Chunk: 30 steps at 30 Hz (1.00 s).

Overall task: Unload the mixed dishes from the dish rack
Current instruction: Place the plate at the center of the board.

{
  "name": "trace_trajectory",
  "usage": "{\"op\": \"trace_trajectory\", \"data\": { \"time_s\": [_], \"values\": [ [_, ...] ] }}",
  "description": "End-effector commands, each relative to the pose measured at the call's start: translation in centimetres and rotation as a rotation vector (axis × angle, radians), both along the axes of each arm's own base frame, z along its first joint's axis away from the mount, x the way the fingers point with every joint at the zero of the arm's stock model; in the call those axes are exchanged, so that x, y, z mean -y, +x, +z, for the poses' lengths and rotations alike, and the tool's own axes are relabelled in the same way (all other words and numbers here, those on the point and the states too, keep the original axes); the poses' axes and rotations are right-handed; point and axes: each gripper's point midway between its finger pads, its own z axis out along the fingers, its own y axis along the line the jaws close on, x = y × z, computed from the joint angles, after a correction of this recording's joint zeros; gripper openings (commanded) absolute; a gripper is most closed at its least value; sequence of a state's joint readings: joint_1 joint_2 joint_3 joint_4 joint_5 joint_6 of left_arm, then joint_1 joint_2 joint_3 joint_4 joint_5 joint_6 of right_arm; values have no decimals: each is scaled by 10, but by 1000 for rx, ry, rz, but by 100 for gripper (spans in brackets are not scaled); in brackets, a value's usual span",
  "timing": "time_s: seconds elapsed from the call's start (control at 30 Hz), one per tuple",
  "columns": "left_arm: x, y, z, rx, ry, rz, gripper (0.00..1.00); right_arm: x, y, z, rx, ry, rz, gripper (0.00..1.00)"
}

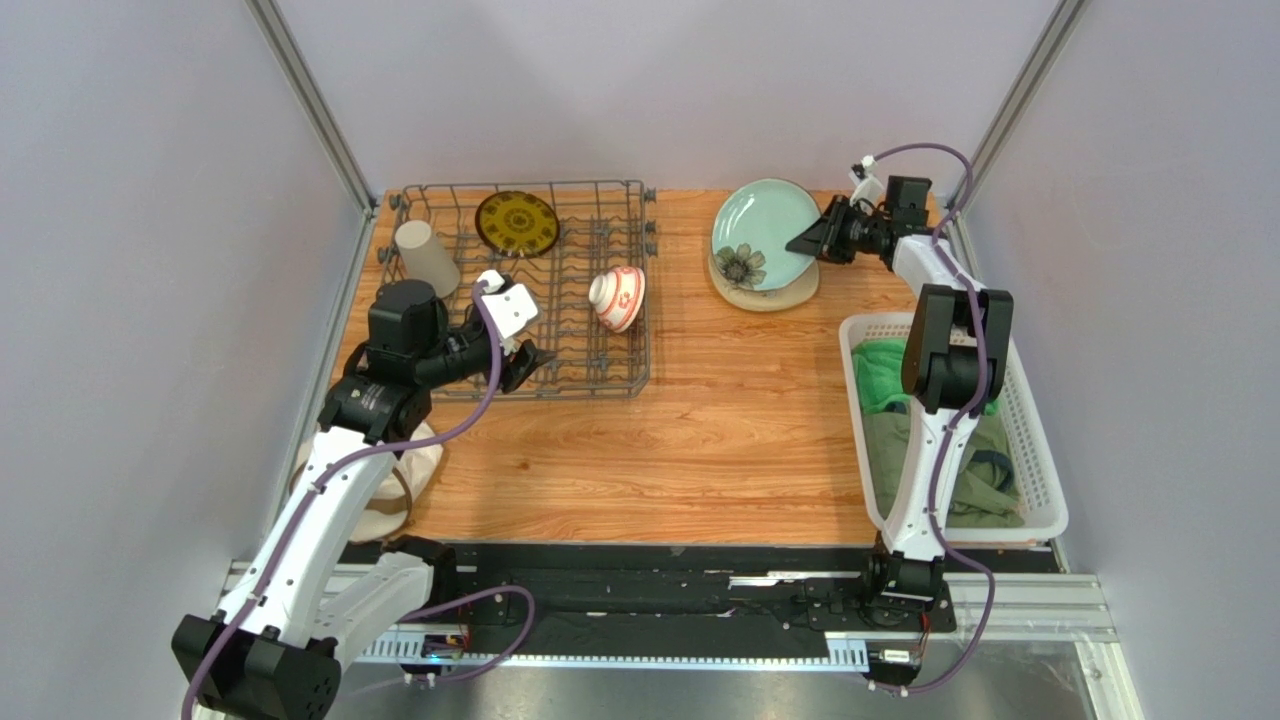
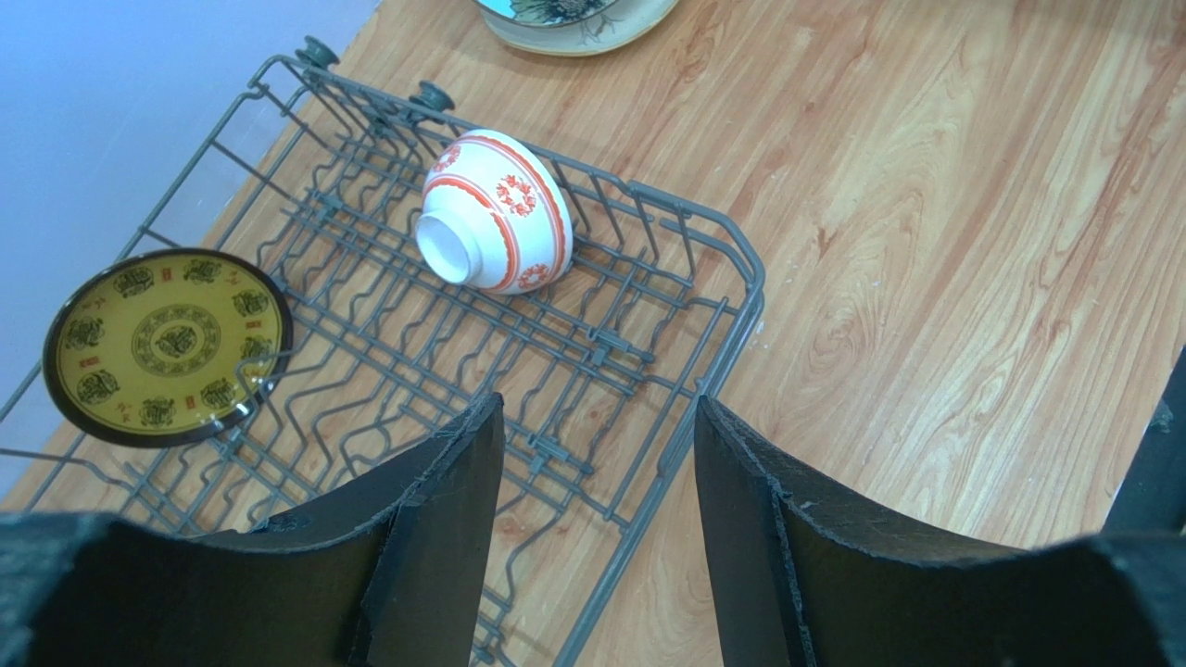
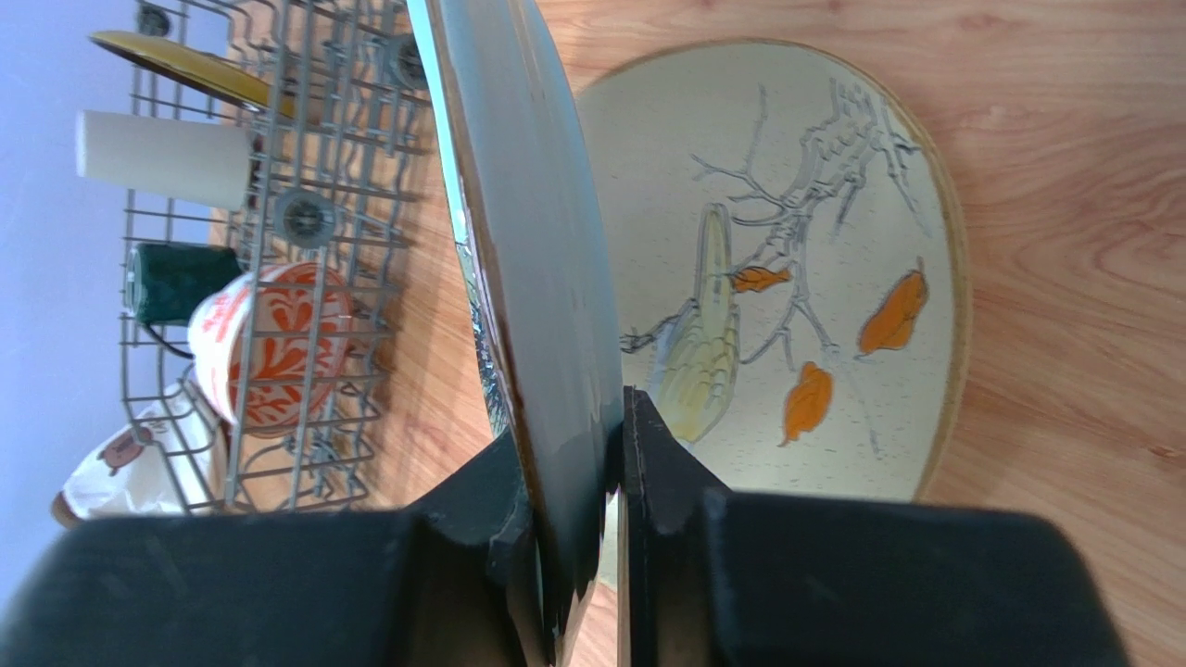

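The grey wire dish rack (image 1: 579,368) stands at the back left. In it are a yellow-and-dark patterned plate (image 1: 517,222), a beige cup (image 1: 427,257) and a red-and-white bowl (image 1: 618,296) lying on its side. A dark green mug (image 3: 181,278) shows only in the right wrist view. My left gripper (image 2: 599,417) hangs open over the rack's near right corner, with nothing between its fingers. To the right of the rack, my right gripper (image 3: 613,417) is shut on the rim of the pale green flowered plate (image 1: 762,237). That plate is tilted above the cream plate (image 3: 835,209), which lies flat on the table.
A white slotted basket (image 1: 1037,450) with green cloths (image 1: 902,435) stands along the right edge. A cream-coloured soft thing (image 1: 406,465) lies under my left arm near the left edge. Grey walls close in the back and both sides.
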<state>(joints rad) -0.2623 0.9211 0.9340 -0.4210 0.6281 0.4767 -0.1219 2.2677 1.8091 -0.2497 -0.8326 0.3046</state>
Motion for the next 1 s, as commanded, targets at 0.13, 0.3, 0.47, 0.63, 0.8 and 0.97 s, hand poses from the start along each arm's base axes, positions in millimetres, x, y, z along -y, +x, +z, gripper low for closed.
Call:
{"op": "trace_trajectory", "data": {
  "time_s": [0.13, 0.3, 0.47, 0.63, 0.8, 0.97],
  "values": [
    [7, 1, 5, 31, -15, -39, 61, 3, 14, 22, 103, -14, 36, 0],
    [7, 1, 1, 26, -8, -43, 61, 4, 13, 13, 84, -18, 35, 4],
    [6, 0, -3, 25, -2, -44, 61, 6, 12, 7, 70, -31, 32, 16],
    [5, -2, -6, 20, 4, -46, 61, 9, 10, 1, 47, -51, 22, 32],
    [5, -5, -7, 23, 3, -51, 61, 12, 8, -4, 32, -77, 15, 42],
    [5, -8, -8, 22, 4, -53, 61, 16, 4, -9, 19, -108, 8, 49]
  ]
}}
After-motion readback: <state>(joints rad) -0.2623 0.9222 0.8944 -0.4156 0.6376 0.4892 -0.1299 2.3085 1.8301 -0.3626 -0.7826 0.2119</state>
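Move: The right hand pinches the green plate by its right-hand edge. The beige plate it is to go onto is centred about 6 cm to that hand's left, roughly level with it fore and aft, some 8 cm below. The red-patterned bowl stands around 29 cm left and 4 cm back; the laundry basket's middle is about 17 cm right and 26 cm back. From the empty left hand, the beige plate lies some 28 cm ahead, 33 cm right and 22 cm below. Lower the right gripper about 3 cm with the green plate towards the beige plate, tipping the fingers down a few degrees, and pause there. Then open the fingers to about half to end the pinch, easing back and to the right by roughly 1 cm each while the plate's edge stays between them. ##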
